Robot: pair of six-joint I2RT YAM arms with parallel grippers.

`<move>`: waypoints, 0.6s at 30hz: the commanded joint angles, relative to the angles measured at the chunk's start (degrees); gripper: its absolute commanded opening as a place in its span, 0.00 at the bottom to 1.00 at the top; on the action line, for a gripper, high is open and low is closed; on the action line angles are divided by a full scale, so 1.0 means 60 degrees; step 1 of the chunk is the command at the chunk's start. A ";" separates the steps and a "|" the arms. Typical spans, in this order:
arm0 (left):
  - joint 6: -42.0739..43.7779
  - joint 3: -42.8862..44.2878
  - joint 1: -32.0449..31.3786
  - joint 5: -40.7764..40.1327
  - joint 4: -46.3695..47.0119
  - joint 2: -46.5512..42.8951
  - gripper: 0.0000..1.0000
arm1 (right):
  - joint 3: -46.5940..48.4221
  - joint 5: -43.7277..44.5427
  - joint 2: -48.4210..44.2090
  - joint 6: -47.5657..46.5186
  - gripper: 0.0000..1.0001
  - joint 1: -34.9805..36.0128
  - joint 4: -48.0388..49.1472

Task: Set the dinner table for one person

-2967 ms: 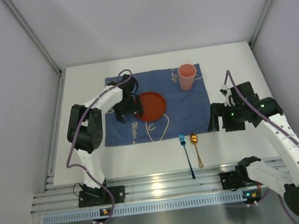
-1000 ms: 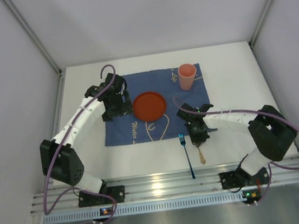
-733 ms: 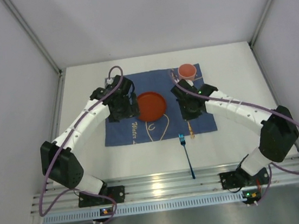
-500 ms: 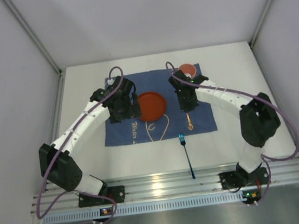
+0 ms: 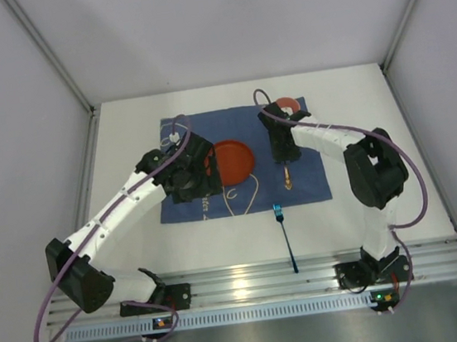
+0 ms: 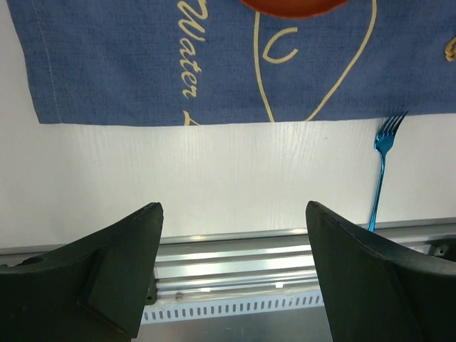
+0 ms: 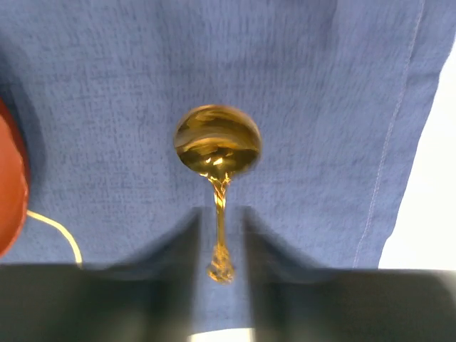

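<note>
The gold spoon (image 7: 217,146) lies flat on the blue cloth (image 5: 247,187), right of the red plate (image 5: 229,159), its bowl toward the far edge. My right gripper (image 7: 219,214) straddles the spoon's handle with the jaws slightly apart and cloth showing on both sides of it. In the top view, that right gripper (image 5: 285,157) stands just in front of the pink cup (image 5: 288,105), partly hiding it. My left gripper (image 6: 231,214) is wide open and empty over the cloth's left part, left of the plate. The blue fork (image 5: 284,233) lies on the bare white dinner table (image 5: 356,122).
The ribbed aluminium rail (image 5: 242,284) runs along the near edge with both arm bases on it. Grey walls close the table in at the back and on both sides. The fork (image 6: 380,171) points its tines at the cloth's near hem.
My right gripper brought the gold spoon from the bare table beside the fork onto the cloth, and its jaws have parted. The left arm swung slightly right and nearer, staying open.
</note>
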 commanded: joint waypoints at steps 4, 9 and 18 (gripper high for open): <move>-0.0715 0.0079 -0.0953 -0.0076 -0.0032 0.0359 0.87 | -0.0453 0.0550 -0.1521 0.0099 0.74 -0.0052 0.0204; -0.1287 0.0240 -0.2082 -0.0164 0.0553 0.1296 0.86 | -0.1962 0.0492 -0.4199 0.0450 0.81 -0.0052 -0.0264; -0.2620 0.0987 -0.4178 -0.0180 0.1623 0.3947 0.85 | -0.2815 -0.0079 -0.9167 0.1080 0.82 -0.0052 -0.2988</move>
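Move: The left hand is empty; the fork's middle lies about 16 cm to its right, 9 cm back and 17 cm below, with the plate about 5 cm right and 14 cm ahead. The right hand, its fingers just parting, has the spoon between them, middle some 2 cm back and 3 cm below. From that hand the plate is 13 cm left and 2 cm ahead, the cup about 10 cm ahead and 1 cm right, the fork 23 cm back and 2 cm left. Rising first, then drawing back and to the right, the right hand opens wide, lets go of the spoon and climbs about 16 cm clear of the placemat, its fingers tipping up and forward. Meanwhile the left hand, fingers still wide open, swings some 12 cm right while sinking and easing back towards the fork, turning a little clockwise, without touching it yet. ##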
